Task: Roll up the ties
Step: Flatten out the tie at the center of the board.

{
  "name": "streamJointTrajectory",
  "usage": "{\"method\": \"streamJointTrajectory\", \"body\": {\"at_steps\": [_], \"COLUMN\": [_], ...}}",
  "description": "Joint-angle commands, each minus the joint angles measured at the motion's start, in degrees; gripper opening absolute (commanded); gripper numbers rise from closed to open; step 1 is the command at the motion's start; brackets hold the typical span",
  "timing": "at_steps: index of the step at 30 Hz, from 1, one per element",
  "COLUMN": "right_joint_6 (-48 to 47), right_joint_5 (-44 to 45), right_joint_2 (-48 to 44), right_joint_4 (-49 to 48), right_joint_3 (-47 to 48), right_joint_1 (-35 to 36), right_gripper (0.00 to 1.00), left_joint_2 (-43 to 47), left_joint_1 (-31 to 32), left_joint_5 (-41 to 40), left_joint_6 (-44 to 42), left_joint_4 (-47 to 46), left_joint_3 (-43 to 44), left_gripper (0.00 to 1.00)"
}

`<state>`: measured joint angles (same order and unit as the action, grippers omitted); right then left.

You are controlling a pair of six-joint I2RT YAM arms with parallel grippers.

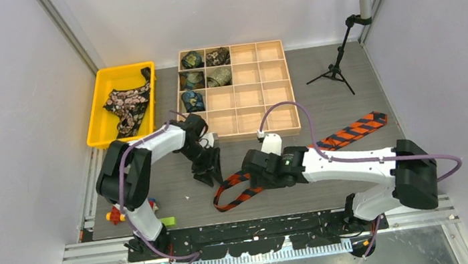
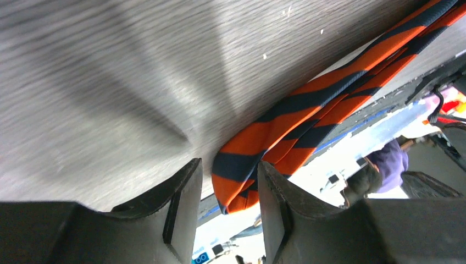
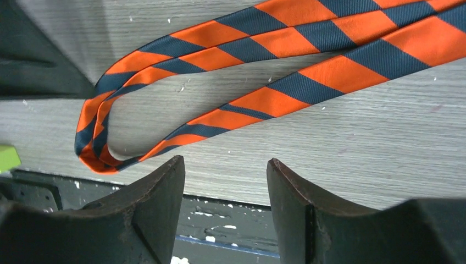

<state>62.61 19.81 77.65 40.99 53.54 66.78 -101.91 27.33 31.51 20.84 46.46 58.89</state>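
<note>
An orange-and-black striped tie point(image 1: 352, 131) lies doubled on the grey table, and its folded end point(image 1: 221, 201) reaches toward the front edge. My left gripper point(image 1: 210, 177) points down at that end. In the left wrist view its jaws point(image 2: 229, 165) stand apart, with the tie's fold point(image 2: 242, 165) showing between and just beyond the tips, not pinched. My right gripper point(image 3: 225, 160) is open and empty, and the tie's loop point(image 3: 104, 148) lies ahead to its left. Several rolled ties point(image 1: 192, 59) sit in the wooden tray's left cells. A black tie with pink flowers point(image 1: 127, 105) lies in the yellow bin.
The wooden divided tray point(image 1: 274, 93) stands at the back centre and the yellow bin point(image 1: 99, 125) at the back left. A black tripod point(image 1: 338, 65) stands at the back right. Toy blocks point(image 1: 115, 215) and a green block point(image 1: 168, 221) lie by the left arm's base.
</note>
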Motion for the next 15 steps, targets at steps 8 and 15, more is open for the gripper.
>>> {"method": "streamJointTrajectory", "body": {"at_steps": [8, 15], "right_joint_6": [12.75, 13.56], "right_joint_5": [5.45, 6.45], "right_joint_2": [12.61, 19.46], "right_joint_4": [1.37, 1.99], "right_joint_3": [7.75, 10.36], "right_joint_1": [0.62, 0.59], "right_gripper": [0.66, 0.61], "left_joint_2": [13.26, 22.48], "left_joint_1": [-0.7, -0.7], "left_joint_5": [-6.15, -9.47], "left_joint_6": [0.02, -0.99], "left_joint_4": [8.52, 10.58], "left_joint_3": [1.22, -1.06], "left_gripper": [0.44, 0.44]}}
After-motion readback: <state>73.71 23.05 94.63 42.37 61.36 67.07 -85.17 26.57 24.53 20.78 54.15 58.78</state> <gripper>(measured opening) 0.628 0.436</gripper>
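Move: For the right hand, the near strand of the tie runs almost directly underneath, about 1 cm ahead and 8 cm below. From that hand the tie's closed loop end is some 13 cm left and 5 cm back, and the compartment box is centred about 27 cm ahead and 4 cm left. From the left hand, that stretch of near strand lies about 12 cm right, 3 cm back and a little below. No new contact can be made out: the right hand sinks about 4.5 cm towards the tie's near strand, also going some 2.5 cm left and a little forward, fingers staying open while the wrist turns about 10 degrees clockwise. The left hand, fingers already parted, rises about 6 cm away from the loop and moves left, its fingers swinging forward. ##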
